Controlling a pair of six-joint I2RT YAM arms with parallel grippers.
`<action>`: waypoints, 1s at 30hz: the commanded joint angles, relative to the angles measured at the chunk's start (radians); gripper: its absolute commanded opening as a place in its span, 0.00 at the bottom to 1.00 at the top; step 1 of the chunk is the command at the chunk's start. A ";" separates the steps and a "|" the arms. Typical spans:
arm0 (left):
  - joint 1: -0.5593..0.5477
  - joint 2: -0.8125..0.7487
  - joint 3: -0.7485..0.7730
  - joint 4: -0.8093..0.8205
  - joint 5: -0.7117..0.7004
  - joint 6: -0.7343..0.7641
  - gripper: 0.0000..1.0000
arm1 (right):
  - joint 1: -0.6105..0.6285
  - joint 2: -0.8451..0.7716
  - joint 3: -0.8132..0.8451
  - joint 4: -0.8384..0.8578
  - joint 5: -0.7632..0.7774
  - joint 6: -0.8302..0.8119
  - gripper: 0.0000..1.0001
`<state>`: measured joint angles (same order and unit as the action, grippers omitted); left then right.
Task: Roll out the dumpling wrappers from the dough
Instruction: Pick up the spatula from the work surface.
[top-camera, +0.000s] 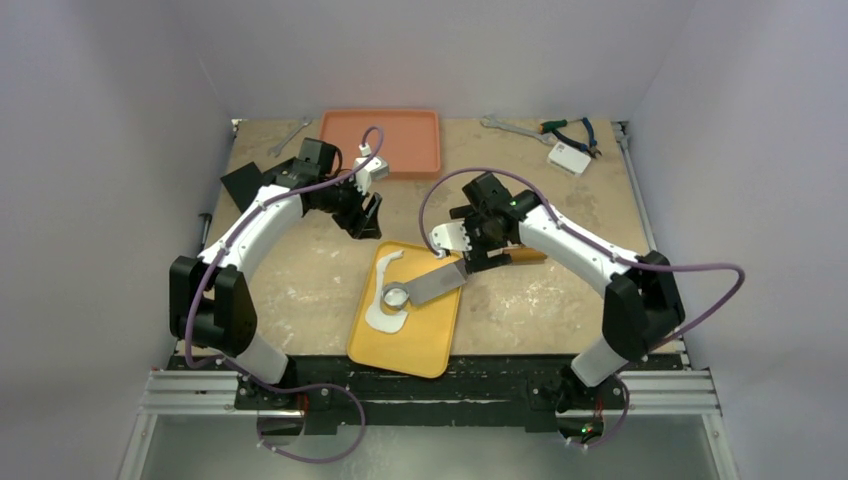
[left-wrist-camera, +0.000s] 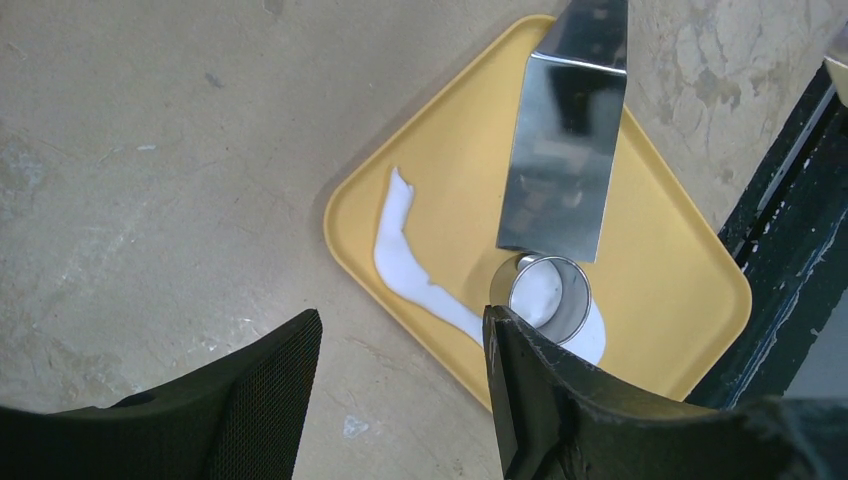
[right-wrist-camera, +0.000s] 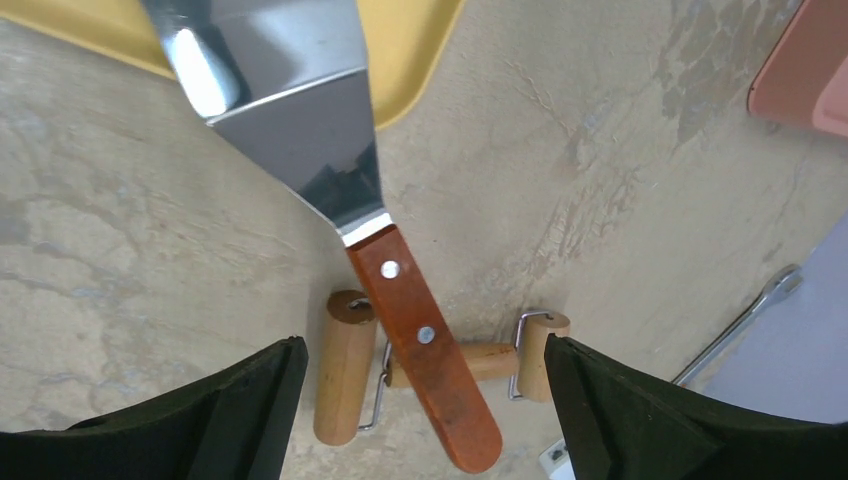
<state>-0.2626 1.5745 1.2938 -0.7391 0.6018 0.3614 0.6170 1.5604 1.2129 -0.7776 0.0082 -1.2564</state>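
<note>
A yellow tray (top-camera: 425, 345) holds a ragged white dough scrap (left-wrist-camera: 405, 255) and a metal ring cutter (left-wrist-camera: 550, 292) standing on the dough's wide end. White dough fills the ring. No dumpling wrappers lie free in view. A metal spatula (left-wrist-camera: 565, 150) rests with its blade on the tray, its tip touching the ring. Its wooden handle (right-wrist-camera: 430, 365) lies across a small wooden roller (right-wrist-camera: 343, 368). My left gripper (left-wrist-camera: 402, 315) hangs open and holds nothing, over the table by the tray's far edge. My right gripper (right-wrist-camera: 422, 345) hovers wide open, straddling the spatula handle without touching it.
An orange tray (top-camera: 382, 140) sits at the back of the table behind the left gripper (top-camera: 368, 222). A wrench (top-camera: 505, 124), pliers (top-camera: 572, 128) and a small white box (top-camera: 568, 157) lie at the back right. White walls close in the table's sides.
</note>
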 joint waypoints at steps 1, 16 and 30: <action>0.003 -0.033 -0.012 0.013 0.046 0.029 0.60 | -0.045 0.062 0.118 -0.041 -0.045 -0.017 0.99; 0.003 -0.034 -0.022 0.020 0.070 0.031 0.59 | -0.118 0.215 0.133 -0.074 -0.072 0.002 0.99; 0.003 -0.031 -0.019 0.027 0.074 0.030 0.58 | -0.123 0.175 0.064 -0.053 -0.003 -0.003 0.50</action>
<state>-0.2626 1.5745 1.2781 -0.7341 0.6437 0.3634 0.4961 1.8008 1.3090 -0.8265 -0.0319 -1.2415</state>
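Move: The spatula's handle middle lies about 3 cm ahead of the right hand, 3 cm to its right and 7 cm below. The long roller lies beside it, 3 cm nearer the base and 4 cm farther right. The ring cutter is some 7 cm back and 14 cm left of the right hand. From the left hand, the handle is about 22 cm right, roughly level forward, and 11 cm lower. Right hand darts forward, then sinks about 6 cm, easing right, and half-closes its open fingers around the spatula handle. ##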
